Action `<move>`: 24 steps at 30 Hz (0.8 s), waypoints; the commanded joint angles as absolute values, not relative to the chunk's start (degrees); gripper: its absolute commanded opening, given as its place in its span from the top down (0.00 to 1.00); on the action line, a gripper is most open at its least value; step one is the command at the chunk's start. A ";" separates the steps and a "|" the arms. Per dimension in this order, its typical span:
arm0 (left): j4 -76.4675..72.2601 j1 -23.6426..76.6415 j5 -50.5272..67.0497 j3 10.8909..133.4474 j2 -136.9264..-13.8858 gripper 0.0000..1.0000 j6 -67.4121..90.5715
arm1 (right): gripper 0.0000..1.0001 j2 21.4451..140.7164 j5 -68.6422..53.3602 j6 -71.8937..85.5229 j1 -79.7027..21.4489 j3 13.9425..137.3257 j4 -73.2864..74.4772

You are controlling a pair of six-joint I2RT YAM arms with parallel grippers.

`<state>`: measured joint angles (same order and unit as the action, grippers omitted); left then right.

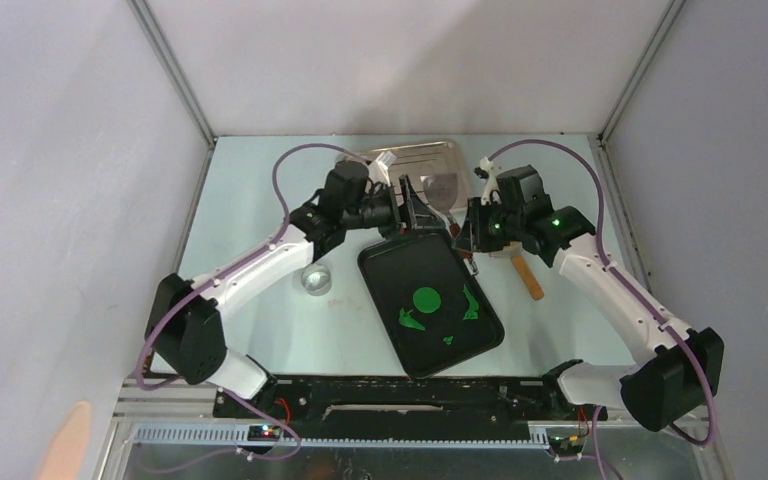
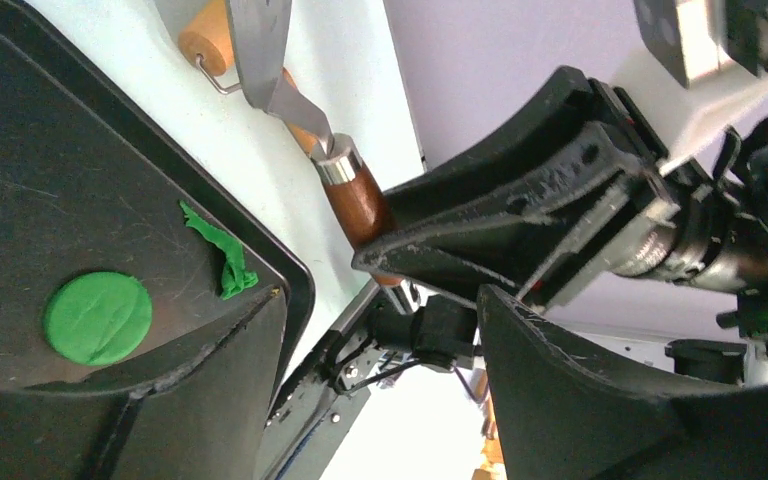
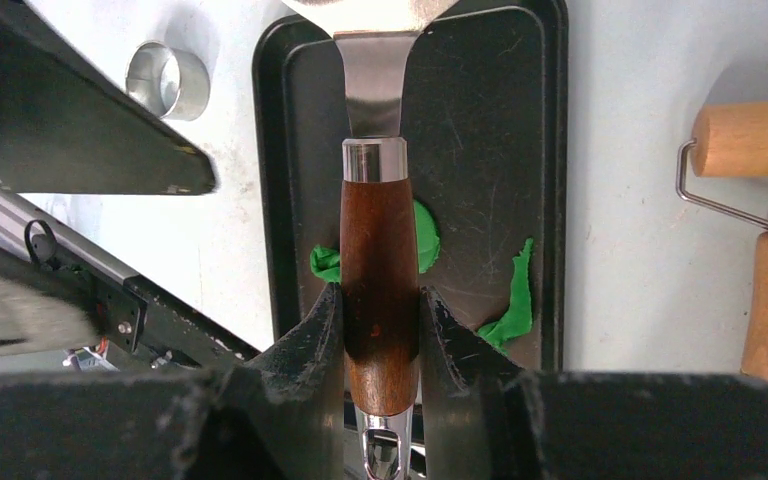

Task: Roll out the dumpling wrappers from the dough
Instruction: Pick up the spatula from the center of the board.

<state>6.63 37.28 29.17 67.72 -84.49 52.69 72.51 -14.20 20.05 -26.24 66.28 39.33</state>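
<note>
A round flat green dumpling wrapper lies in the middle of the black tray, with jagged green dough scraps around it. It also shows in the left wrist view, and in the right wrist view it is half hidden. My right gripper is shut on the brown wooden handle of a metal-bladed spatula, held over the tray's far end. My left gripper is open and empty just beside it, over the tray's far corner.
A wooden roller lies on the table right of the tray, also in the right wrist view. A metal ring cutter stands left of the tray. A silver tray sits at the back.
</note>
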 commanded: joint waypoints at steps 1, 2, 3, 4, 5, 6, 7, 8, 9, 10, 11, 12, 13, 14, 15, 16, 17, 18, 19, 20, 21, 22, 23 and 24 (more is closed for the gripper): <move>0.42 38.18 29.87 67.77 -86.57 0.28 57.65 | 1.00 70.40 -14.14 21.18 -27.94 69.77 36.64; -1.69 38.27 29.81 67.39 -87.15 0.29 58.55 | 1.00 70.40 -14.07 21.09 -28.21 69.90 36.65; -3.71 38.38 29.73 66.98 -87.75 0.29 59.60 | 1.00 70.44 -14.06 21.10 -28.55 70.07 36.74; -5.04 38.46 29.87 66.74 -88.72 0.30 60.46 | 1.00 70.48 -13.97 20.99 -28.76 70.28 36.93; -5.68 38.63 30.12 66.83 -89.17 0.31 60.95 | 1.00 70.51 -13.71 20.89 -29.02 70.44 37.12; -5.90 38.86 30.18 67.07 -90.27 0.32 61.35 | 1.00 70.41 -13.56 20.91 -29.17 70.49 37.17; -6.07 38.99 30.04 67.28 -90.85 0.33 61.71 | 1.00 70.28 -13.54 20.85 -29.31 70.55 37.26; -6.78 39.16 30.06 67.20 -91.28 0.34 62.26 | 1.00 70.19 -13.46 20.89 -29.34 70.68 37.34; -7.26 39.27 29.95 67.08 -91.63 0.36 62.78 | 1.00 70.08 -13.45 20.91 -29.33 70.77 37.47; -7.37 39.41 29.49 67.00 -91.87 0.38 63.01 | 1.00 69.94 -13.45 20.95 -29.29 70.76 37.57; -7.38 39.55 29.16 66.90 -92.17 0.40 63.24 | 1.00 69.86 -13.51 21.08 -29.37 70.78 37.41; -7.43 39.75 29.08 66.89 -92.50 0.43 63.46 | 1.00 69.69 -13.61 21.27 -29.48 70.78 37.36; -7.81 39.87 28.96 66.76 -92.66 0.46 64.00 | 1.00 69.62 -13.75 21.41 -29.57 70.78 37.30; -8.66 39.98 28.92 66.39 -92.83 0.49 64.51 | 1.00 69.61 -13.91 21.46 -29.65 70.83 37.24; -9.49 39.99 28.87 65.95 -92.87 0.53 65.02 | 1.00 69.74 -14.01 21.51 -29.80 70.82 37.26; -10.02 40.07 28.76 65.77 -92.84 0.56 65.41 | 1.00 69.82 -14.24 21.61 -29.98 70.83 37.20; -10.10 40.08 28.70 65.79 -92.90 0.58 65.57 | 1.00 69.87 -14.39 21.67 -30.24 70.88 37.18; -10.23 40.07 28.66 65.94 -93.05 0.59 65.78 | 1.00 69.95 -14.35 21.64 -30.68 70.78 37.30; -10.64 40.06 28.76 66.11 -93.17 0.63 66.09 | 1.00 70.03 -14.14 21.56 -31.02 70.83 37.31; -10.85 40.05 28.84 66.36 -93.40 0.69 66.46 | 1.00 70.05 -13.82 21.42 -31.31 70.76 37.39; -11.23 40.07 29.14 66.62 -93.62 0.76 66.90 | 1.00 70.05 -13.20 21.20 -31.51 70.75 37.56; -12.03 40.08 29.49 66.70 -93.83 0.84 67.52 | 1.00 69.98 -12.78 20.85 -31.56 70.75 37.69; -12.56 40.08 29.79 66.77 -93.99 0.90 68.03 | 1.00 69.85 -12.36 20.67 -31.67 70.75 37.60; -12.64 40.08 29.92 66.79 -93.97 0.98 68.45 | 1.00 69.75 -11.91 20.66 -31.66 70.77 37.49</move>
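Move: About 6 cm to the right of the open left hand, 2 cm ahead and 4 cm below it, is the middle of the spatula, already held near the handle's lower end by the right hand; from that hand the middle lies roughly 3 cm ahead, 2 cm left and 3 cm up. The metal tray lies some 9 cm ahead and 3 cm left of the left hand, 22 cm down. The rolling pin is about 15 cm right of the right hand, 4 cm back and 18 cm down. Reaching right and somewhat down, about 5 cm in all and a little forward, the left hand brings its open fingers around the spatula where handle meets neck, tilts some 10 degrees and closes to pinch it. The right hand keeps its grip lower on the handle, carrying the spatula about 2 cm left and slightly up and back to meet it. ##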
